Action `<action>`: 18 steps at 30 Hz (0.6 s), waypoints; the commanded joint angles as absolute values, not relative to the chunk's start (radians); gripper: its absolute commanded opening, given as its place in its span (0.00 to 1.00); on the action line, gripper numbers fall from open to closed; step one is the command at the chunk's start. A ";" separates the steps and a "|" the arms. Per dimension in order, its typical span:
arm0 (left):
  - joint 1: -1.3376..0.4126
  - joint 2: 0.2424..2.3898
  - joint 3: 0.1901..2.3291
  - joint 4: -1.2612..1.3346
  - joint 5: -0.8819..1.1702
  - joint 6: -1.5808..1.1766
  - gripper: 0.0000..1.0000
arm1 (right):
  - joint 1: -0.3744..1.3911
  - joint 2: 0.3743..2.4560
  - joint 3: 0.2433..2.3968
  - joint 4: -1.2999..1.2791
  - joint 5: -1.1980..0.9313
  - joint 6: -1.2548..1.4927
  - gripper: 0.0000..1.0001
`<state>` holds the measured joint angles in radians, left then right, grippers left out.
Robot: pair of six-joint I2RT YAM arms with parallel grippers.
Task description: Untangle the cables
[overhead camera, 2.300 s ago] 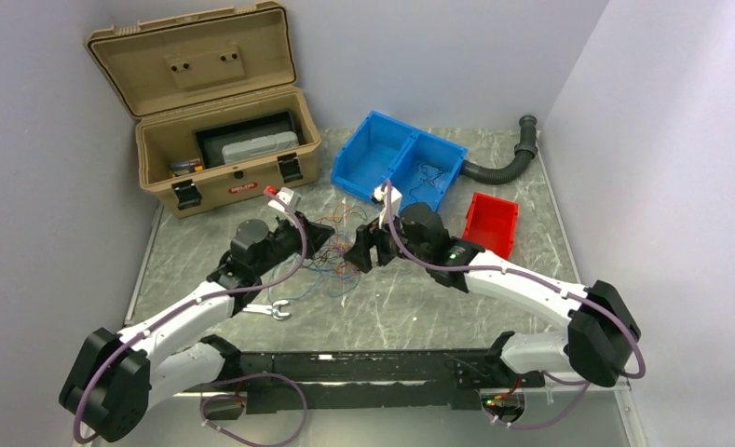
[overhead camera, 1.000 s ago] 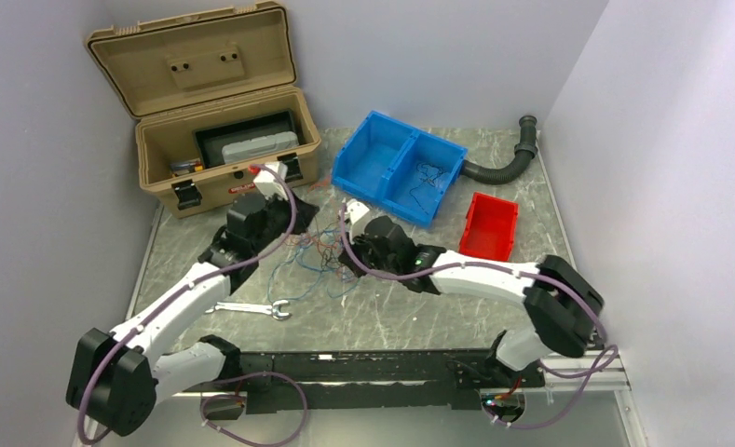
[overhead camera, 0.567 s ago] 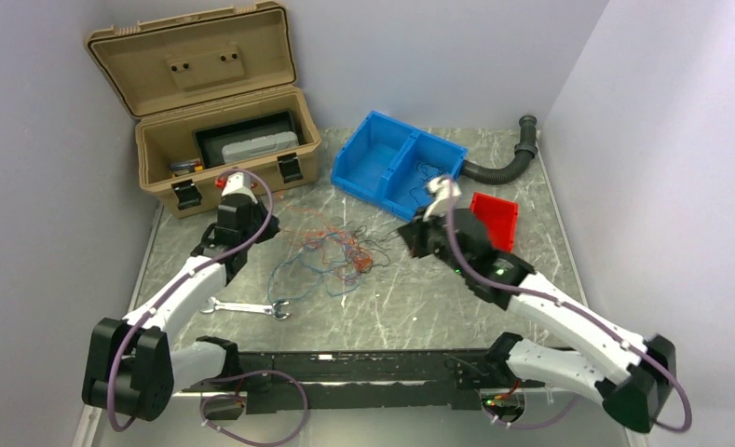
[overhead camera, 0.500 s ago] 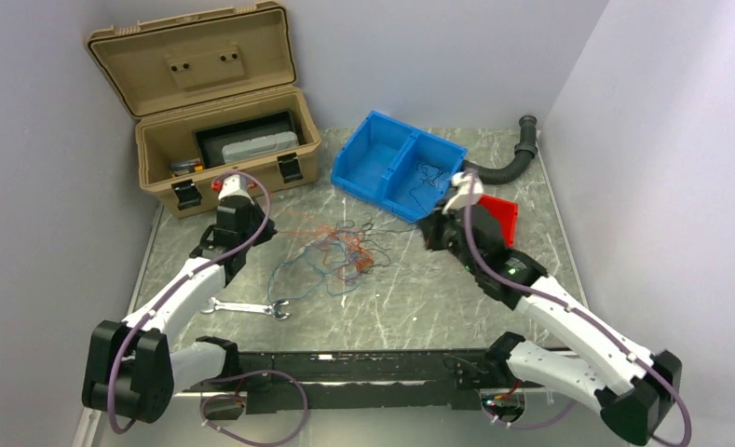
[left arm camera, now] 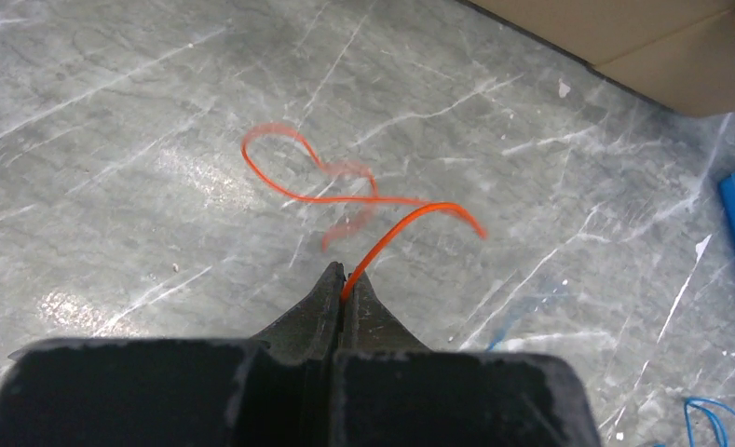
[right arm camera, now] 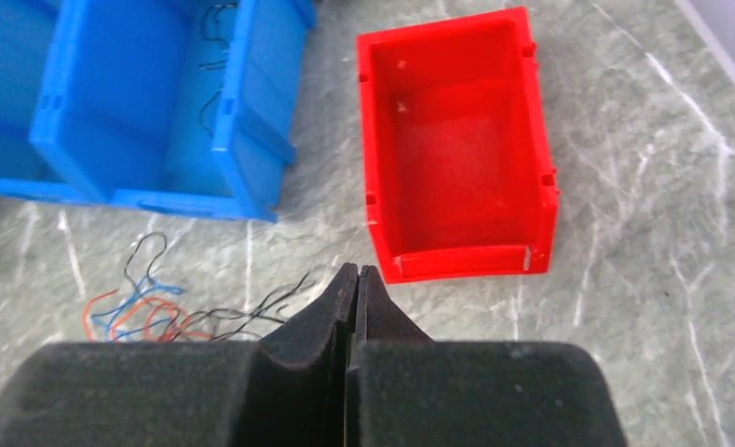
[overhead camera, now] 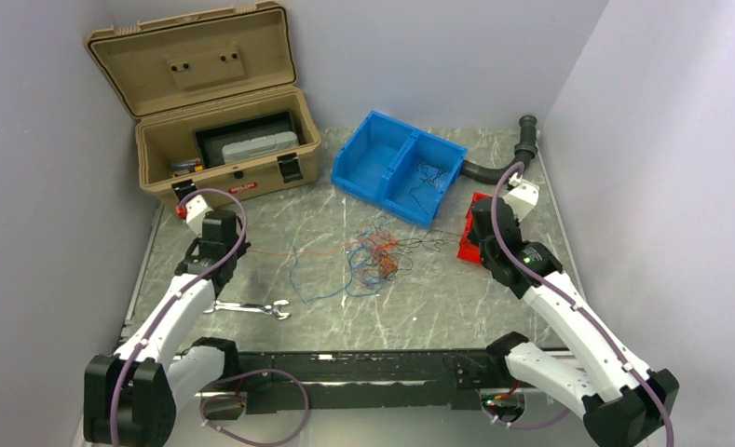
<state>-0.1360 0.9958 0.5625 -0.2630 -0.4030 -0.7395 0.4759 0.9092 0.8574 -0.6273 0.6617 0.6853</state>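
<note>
The cables [overhead camera: 378, 253] lie mid-table as a small knot of orange, blue and black wires. One orange wire [overhead camera: 289, 251] runs left from it, stretched towards my left gripper [overhead camera: 228, 251]. In the left wrist view the left gripper [left arm camera: 345, 277] is shut on that orange wire [left arm camera: 410, 216], which curls away over the table. My right gripper [overhead camera: 468, 247] sits beside the red bin [overhead camera: 503, 212]. In the right wrist view the right gripper [right arm camera: 354, 272] is shut. Black strands [right arm camera: 242, 317] from the cables reach its left finger; whether one is pinched is hidden.
A blue two-part bin [overhead camera: 405, 158] at the back holds a few thin wires [overhead camera: 428, 177]. An open tan case [overhead camera: 224, 177] stands back left. A wrench [overhead camera: 251, 308] lies front left. A black corrugated hose [overhead camera: 503, 168] curves at the back right.
Both arms have drawn apart: the left gripper moved left, pulling an orange wire out straight, and the right gripper moved right to the red bin. The knot shifted right.
</note>
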 commanded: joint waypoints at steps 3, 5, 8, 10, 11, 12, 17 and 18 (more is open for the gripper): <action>-0.129 0.947 0.540 -0.210 -0.377 -0.678 0.00 | 0.472 0.859 0.858 -0.467 0.441 0.568 0.00; -0.129 0.936 0.540 -0.178 -0.327 -0.633 0.00 | 0.472 0.863 0.885 -0.448 0.403 0.542 0.00; -0.156 0.900 0.475 0.029 -0.062 -0.508 0.13 | 0.473 0.886 0.951 -0.412 0.276 0.465 0.00; -0.209 0.865 0.432 0.151 0.027 -0.475 0.50 | 0.472 0.908 1.001 -0.395 0.180 0.427 0.00; -0.239 0.856 0.427 0.186 0.045 -0.451 0.70 | 0.473 0.920 1.034 -0.390 0.137 0.416 0.00; -0.274 0.856 0.436 0.195 0.049 -0.430 0.79 | 0.472 0.930 1.060 -0.383 0.095 0.407 0.00; -0.355 0.918 0.466 0.301 0.255 -0.341 0.99 | 0.472 0.984 1.190 -0.368 -0.067 0.394 0.00; -0.365 0.927 0.459 0.357 0.299 -0.340 0.99 | 0.472 1.006 1.220 -0.375 -0.093 0.395 0.00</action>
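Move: The left hand still pinches the orange cable's end; the tangle's middle lies some 30 cm to its right, about 2 cm farther out and 8 cm below, with the wrench about 11 cm back and straight behind. From the right hand the tangle is about 23 cm left, 4 cm ahead and 17 cm down; the blue bin's right compartment is some 18 cm ahead and 15 cm left, the red bin about 9 cm straight ahead, both well below. After barely stirring at first, the left hand opens wide and lets go of the orange cable, swinging about 14 cm to the right towards the tangle while rising some 4 cm and turning about 45 degrees clockwise. The right hand, fingers still shut and apparently keeping a black strand, goes up and left by about 11 cm each towards the near side of the blue bin's right compartment, turning some 35 degrees counter-clockwise. ##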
